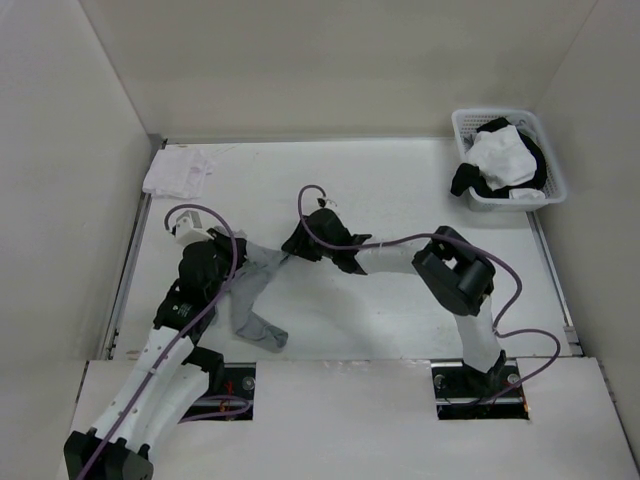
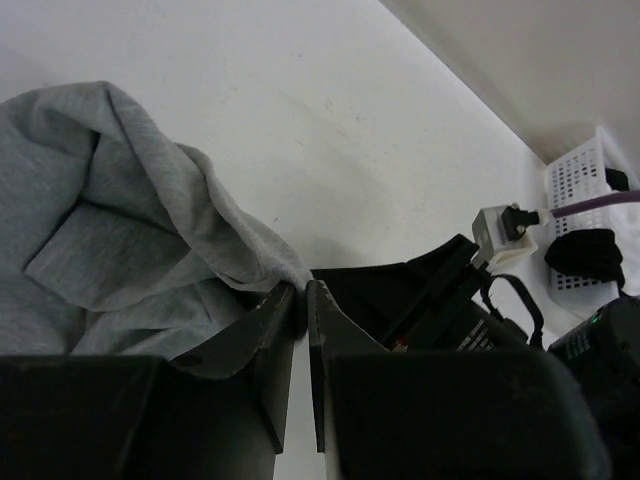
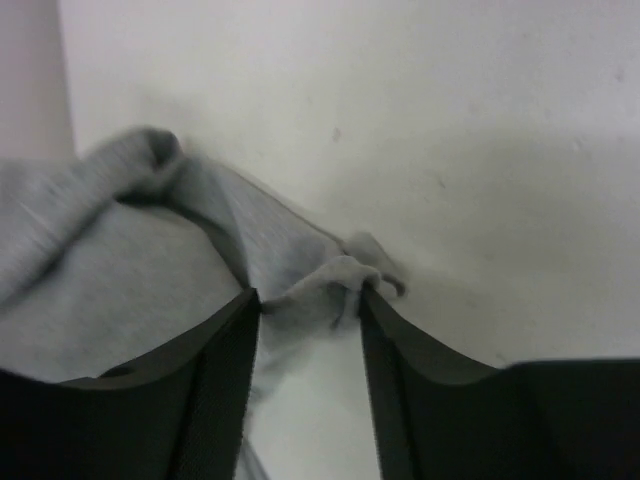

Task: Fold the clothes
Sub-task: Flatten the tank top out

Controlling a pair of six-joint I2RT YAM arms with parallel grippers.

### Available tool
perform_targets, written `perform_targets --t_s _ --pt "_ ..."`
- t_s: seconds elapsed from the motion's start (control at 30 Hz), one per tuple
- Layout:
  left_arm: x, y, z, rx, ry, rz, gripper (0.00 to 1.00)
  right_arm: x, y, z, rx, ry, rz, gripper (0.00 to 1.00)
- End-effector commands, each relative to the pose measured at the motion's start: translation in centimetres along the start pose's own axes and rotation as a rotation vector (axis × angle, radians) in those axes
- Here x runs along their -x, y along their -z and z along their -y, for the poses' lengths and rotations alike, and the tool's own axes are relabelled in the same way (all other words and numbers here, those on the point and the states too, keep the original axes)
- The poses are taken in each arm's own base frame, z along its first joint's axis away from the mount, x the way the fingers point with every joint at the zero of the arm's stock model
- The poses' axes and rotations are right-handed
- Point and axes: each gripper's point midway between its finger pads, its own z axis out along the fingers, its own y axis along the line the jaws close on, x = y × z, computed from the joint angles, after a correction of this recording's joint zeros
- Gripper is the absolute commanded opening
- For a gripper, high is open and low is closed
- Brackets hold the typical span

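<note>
The clothes (image 1: 255,290) are one grey garment, crumpled on the white table between my two arms. In the left wrist view the clothes (image 2: 110,230) bunch up on the left, and a corner of them runs into the tips of my left gripper (image 2: 302,292), whose jaws stand almost together on it. Seen from above, the left gripper (image 1: 232,258) is at the garment's upper left edge. My right gripper (image 1: 295,247) is at its upper right end. It stands open (image 3: 308,297), with a small raised fold of the clothes (image 3: 130,280) lying between the tips and touching the right finger.
A white basket (image 1: 505,200) at the back right holds white and black garments (image 1: 505,155). A small white folded cloth (image 1: 180,170) lies at the back left. Walls close in the table on three sides. The right gripper's black body (image 2: 440,290) sits close beside the left one.
</note>
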Motion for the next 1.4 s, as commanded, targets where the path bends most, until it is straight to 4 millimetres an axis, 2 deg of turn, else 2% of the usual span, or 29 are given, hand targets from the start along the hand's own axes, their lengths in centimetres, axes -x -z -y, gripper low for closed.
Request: perform_targets --t_s 0.0,0.1,0.17,0.27,0.37,0.43,0.57,0.63,0.7,0.8,0.9,0.97,1.03,1.1,1.17,1.23,1.3,1.37 --pt "0.3 0.2 -0.2 -0.006 0.011 0.008 0.09 2.1 -1.2 -3.3 0.103 -0.073 0.018 0.39" --pt "0.7 -0.2 0.4 -0.019 0.023 0.016 0.09 4.8 -0.7 -4.3 0.135 -0.081 0.051 0.06" --pt "1.4 -0.4 1.6 -0.052 0.037 0.027 0.09 8.2 1.3 -5.5 0.167 -0.042 0.127 0.0" --pt "3.3 -0.2 4.6 -0.133 0.065 0.064 0.07 13.5 7.6 -8.7 0.213 0.092 0.31 0.0" --pt "5.8 1.0 8.2 -0.23 0.074 0.125 0.06 18.1 16.1 -12.0 0.245 0.249 0.496 0.0" --pt "7.6 2.2 10.2 -0.282 0.079 0.171 0.06 20.2 21.2 -13.6 0.244 0.333 0.58 0.0" --pt "11.1 5.3 12.7 -0.361 0.075 0.266 0.06 21.5 29.2 -15.7 0.258 0.433 0.648 0.01" --pt "12.6 7.0 13.6 -0.402 0.08 0.309 0.06 21.4 32.5 -16.2 0.277 0.459 0.666 0.01" --pt "13.4 8.4 14.1 -0.436 0.078 0.335 0.06 20.6 35.1 -16.1 0.302 0.475 0.664 0.01" --pt "12.7 8.9 13.6 -0.442 0.051 0.329 0.06 18.8 36.5 -14.8 0.33 0.472 0.624 0.02" --pt "10.2 7.9 11.8 -0.411 0.013 0.287 0.06 16.9 35.1 -11.8 0.305 0.439 0.539 0.02" --pt "8.2 6.7 10.4 -0.376 -0.006 0.243 0.06 17.4 34.1 -9.5 0.244 0.402 0.541 0.02" --pt "6.3 5.3 8.9 -0.323 -0.032 0.202 0.06 18.5 33.9 -8.4 0.207 0.381 0.571 0.02" --pt "5.6 4.6 8.1 -0.289 -0.042 0.184 0.06 20.3 33.4 -7.6 0.177 0.367 0.59 0.01" --pt "6.1 4.9 8.7 -0.302 -0.038 0.194 0.05 22.2 32.8 -6.9 0.155 0.35 0.592 0.0" --pt "7.5 6.0 9.9 -0.338 -0.039 0.231 0.05 23.6 33.4 -7.6 0.177 0.356 0.627 0.0" --pt "9.5 7.3 11.1 -0.362 -0.034 0.279 0.05 25.4 34.1 -8.8 0.197 0.359 0.666 0.0" --pt "11.8 8.5 12.1 -0.376 -0.045 0.341 0.04 28.4 34.2 -9.0 0.157 0.354 0.71 0.0"
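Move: Between the right hand's half-open, closing fingers lies an edge of the tank top, about 1 cm ahead of the hand point and 1 cm below it. The trailing end of the tank top lies some 17 cm back and 4 cm left of the right hand. The white basket is far off, about 34 cm ahead and 56 cm right. The left hand already holds the tank top's other end; from it, that edge lies about 9 cm right, 5 cm ahead and 13 cm lower. The right fingers shut on the tank top's edge while the hand edges forward about 4 cm, then it whips the cloth up and to the right, away from the left hand and drawing back as it climbs to some 45 cm, the fingers tipping up about 50 degrees, before sinking about 15 cm and coming forward again, still gripping. The left hand keeps its pinch on the other end and flicks along with it, rising nearly 20 cm with the fingertips tilting up, dropping about 10 cm and just starting to lift again. ##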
